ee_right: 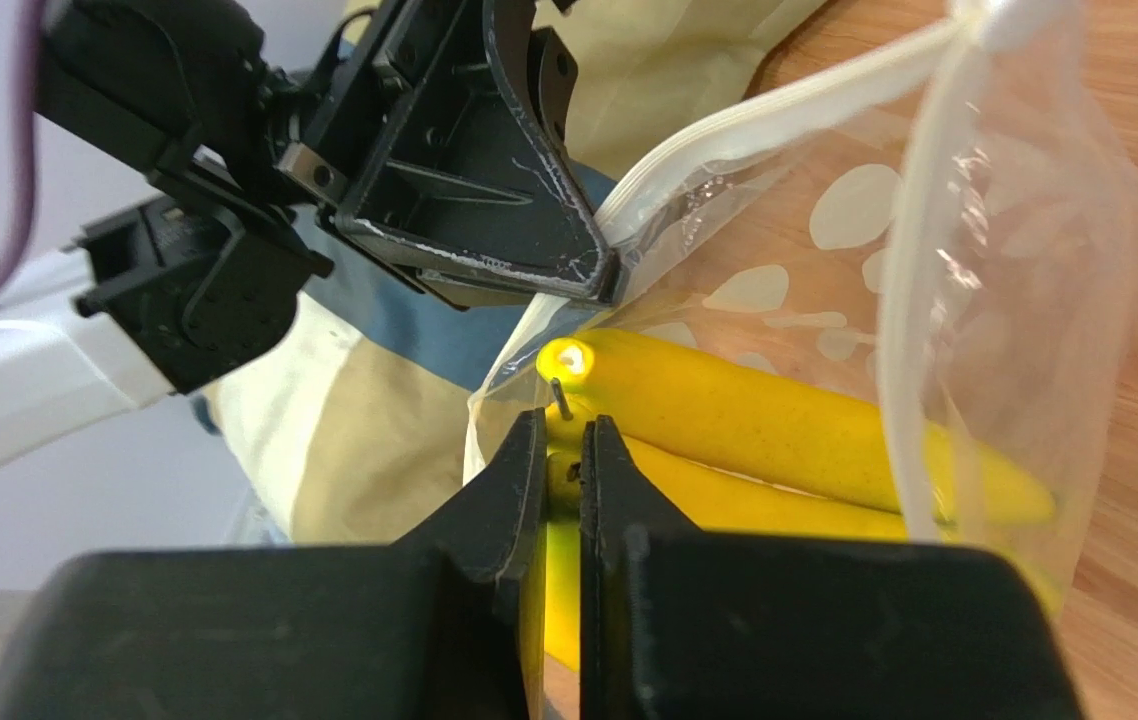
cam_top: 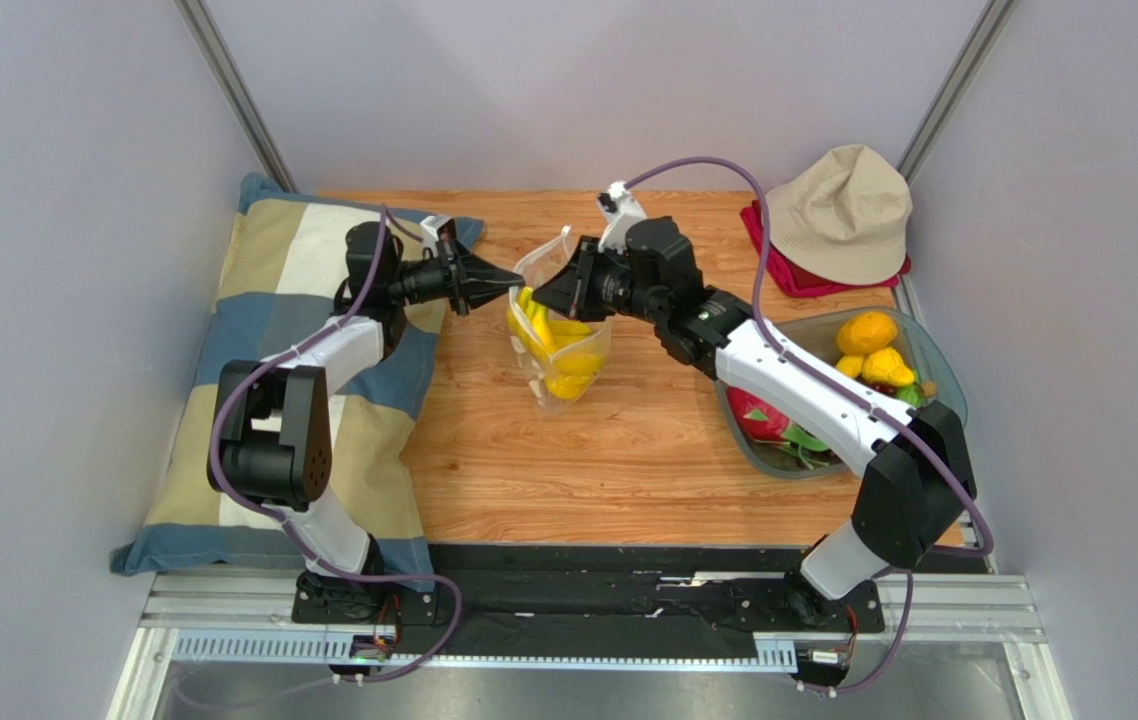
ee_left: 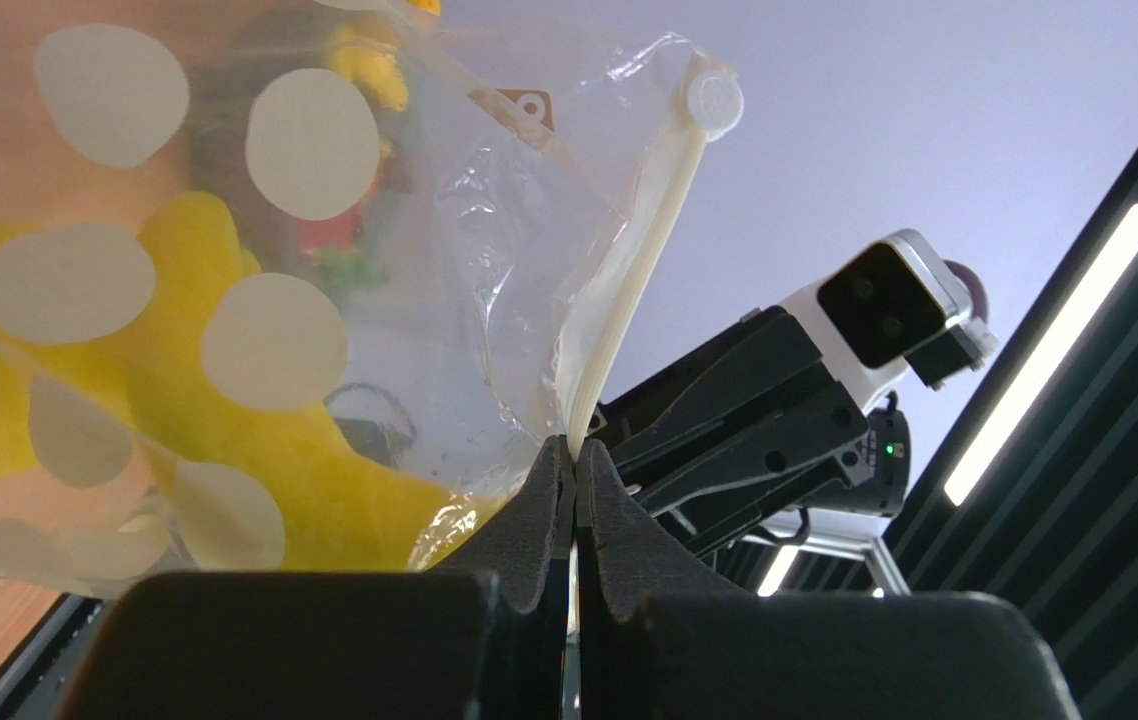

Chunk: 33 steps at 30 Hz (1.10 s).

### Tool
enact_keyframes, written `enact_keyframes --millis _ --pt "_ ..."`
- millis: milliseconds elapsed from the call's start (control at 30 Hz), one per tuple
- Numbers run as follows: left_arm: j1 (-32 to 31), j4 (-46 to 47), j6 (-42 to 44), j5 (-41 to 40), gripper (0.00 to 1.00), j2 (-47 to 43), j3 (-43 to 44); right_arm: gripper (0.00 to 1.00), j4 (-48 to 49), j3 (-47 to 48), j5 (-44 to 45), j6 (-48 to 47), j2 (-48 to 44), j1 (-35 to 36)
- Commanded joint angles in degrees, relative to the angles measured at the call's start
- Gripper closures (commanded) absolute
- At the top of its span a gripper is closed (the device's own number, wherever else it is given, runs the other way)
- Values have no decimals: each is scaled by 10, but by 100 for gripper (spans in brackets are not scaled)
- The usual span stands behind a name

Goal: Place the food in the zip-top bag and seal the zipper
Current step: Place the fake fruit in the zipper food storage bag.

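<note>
The zip-top bag [cam_top: 560,342] hangs upright over the table, clear with white dots, and yellow bananas [cam_top: 566,360] fill it. My left gripper [cam_top: 512,279] is shut on the whitish zipper [ee_left: 638,248] at the left end of the bag's mouth. In the left wrist view the strip rises straight out of that gripper [ee_left: 577,458]. My right gripper [ee_right: 566,435] reaches into the mouth from the right. Its jaws are nearly together on the stem end of the bananas [ee_right: 771,420]. The bag's mouth stands open between the two grippers.
A grey tray [cam_top: 939,348] at the right holds an orange [cam_top: 868,330], a yellow fruit [cam_top: 888,366] and a pink dragon fruit [cam_top: 756,413]. A beige hat [cam_top: 841,210] lies on red cloth [cam_top: 783,270] at the back right. A checked pillow [cam_top: 290,300] covers the left side.
</note>
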Motion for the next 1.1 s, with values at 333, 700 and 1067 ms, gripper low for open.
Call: enact_keyframes --millis 333,700,1067 --pt "-5 -11 49 44 100 -12 12 100 -8 -6 -186 -349 -43 25" --pt "-15 -31 67 84 100 -3 30 100 -273 101 -412 -625 27 14" --pt "-23 -108 134 93 100 1 44 100 -299 118 -291 -710 66 7"
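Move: The right hand already holds the bananas by the stem end at the mouth of the zip-top bag. The middle of the bag lies about 12 cm below that hand, some 2 cm back and 2 cm right; the yellow fruit already inside is roughly 17 cm below, 3 cm back and 3 cm right. The left fingertips, holding the zip edge, are about 3 cm left and 2 cm ahead, level. From the left hand the bag's middle is 4 cm back, 5 cm right and 12 cm down. Still pinching the banana stems, the right hand dips about 3 cm, sweeps back roughly 10 cm along the bag mouth away from the left fingers, then eases slightly forward while sinking again. Its wrist swings counter-clockwise some 55 degrees, until the fingers point left and a bit more downward. The left hand keeps its grip on the zip edge and draws back about 3 cm, turning slightly clockwise. ##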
